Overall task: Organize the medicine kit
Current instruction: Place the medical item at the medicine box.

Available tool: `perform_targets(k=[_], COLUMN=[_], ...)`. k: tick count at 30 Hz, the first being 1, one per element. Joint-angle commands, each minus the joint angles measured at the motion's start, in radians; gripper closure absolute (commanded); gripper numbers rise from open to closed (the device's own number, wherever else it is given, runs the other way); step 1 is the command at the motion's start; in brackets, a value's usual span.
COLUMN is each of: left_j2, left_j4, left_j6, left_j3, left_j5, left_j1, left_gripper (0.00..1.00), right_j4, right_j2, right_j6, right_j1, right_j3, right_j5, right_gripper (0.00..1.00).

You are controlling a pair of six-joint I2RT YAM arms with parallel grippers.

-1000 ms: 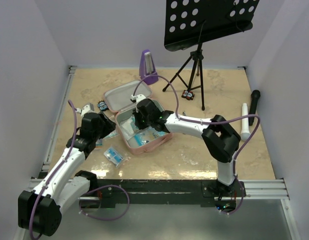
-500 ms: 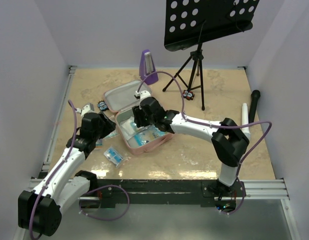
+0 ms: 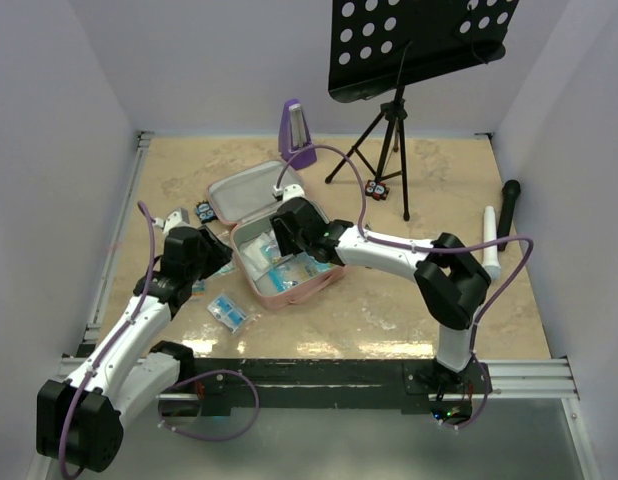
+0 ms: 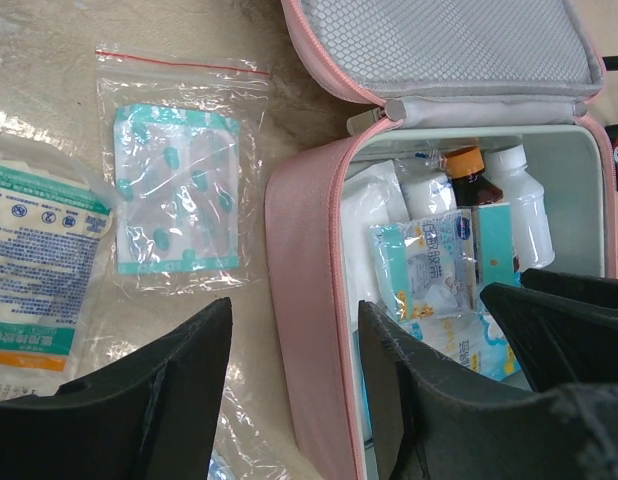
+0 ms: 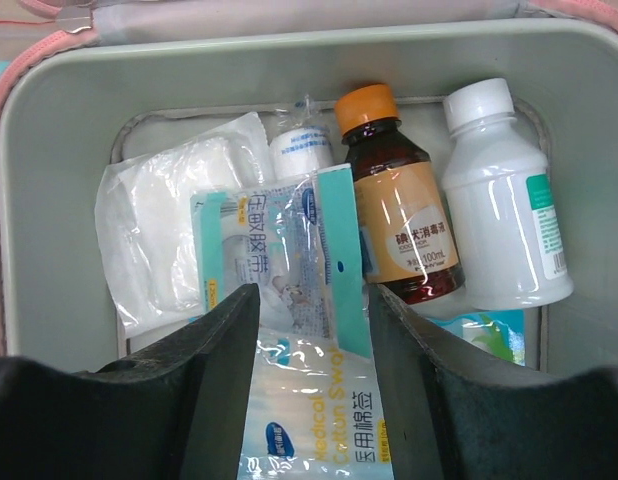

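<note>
The pink medicine kit (image 3: 294,292) lies open mid-table, its lid (image 3: 247,192) flat behind it. My right gripper (image 3: 286,240) hangs open inside it. In the right wrist view its jaws (image 5: 311,320) stand apart over a cotton swab packet (image 5: 314,420) and a teal-edged packet (image 5: 279,250). Beside these lie a brown bottle with an orange cap (image 5: 397,210), a white bottle (image 5: 504,210) and a gauze packet (image 5: 174,220). My left gripper (image 4: 294,330) is open, its jaws outside the kit's pink left wall (image 4: 304,280) without touching it.
Left of the kit lie a zip bag with a teal plaster (image 4: 179,190) and a blue-white packet (image 4: 39,270); another packet (image 3: 229,312) lies in front. A purple metronome (image 3: 298,133), a music stand tripod (image 3: 389,130), a black microphone (image 3: 509,210) and a white tube (image 3: 490,245) stand farther off.
My right gripper has gone from shut to open inside the kit, and its arm shifted slightly. The left arm has not moved.
</note>
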Motion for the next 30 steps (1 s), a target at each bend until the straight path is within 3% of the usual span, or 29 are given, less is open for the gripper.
perform_targets(k=[1,4,15,20,30], left_j2=[0.003,0.003,-0.005,-0.006,-0.011], left_j4=[0.043,0.045,0.040,0.037,0.040], left_j6=[-0.003,-0.003,-0.001,-0.001,-0.004], left_j3=[-0.005,-0.007,-0.010,-0.016,-0.023], left_j5=[0.008,0.013,0.011,0.010,0.010], left_j1=[0.006,0.006,0.006,0.006,0.006], left_gripper=[0.43,0.43,0.43,0.43,0.43], right_j4=[-0.022,-0.022,-0.005,0.021,0.133], right_j2=[0.010,0.027,0.035,0.016,-0.034], right_j6=[-0.006,-0.008,-0.009,-0.006,-0.022], right_j1=[0.003,0.003,0.003,0.004,0.007], right_j3=[0.041,0.047,0.051,0.044,0.015], right_j5=[0.055,0.043,0.000,-0.020,-0.232], right_gripper=[0.48,0.52,0.80,1.00,1.00])
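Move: The right hand is open inside the medicine box with the green-edged packet about 2 cm below it, its middle some 2 cm to the left. The white gauze pack lies about 6 cm left of that hand. The wrapped roll is some 5 cm ahead and 2 cm left, and the brown bottle 6 cm ahead and 2 cm right. For the idle left hand, the packet is roughly 9 cm to the right and 3 cm ahead. The right hand sinks about 2 cm onto the green-edged packet while its half-open fingers shut completely, pinching the packet's right-hand part, which was lying between them. Keeping that pinch, it draws the packet left towards the gauze pack by some 2.5 cm, rising about 1.5 cm and swinging slightly counter-clockwise. ##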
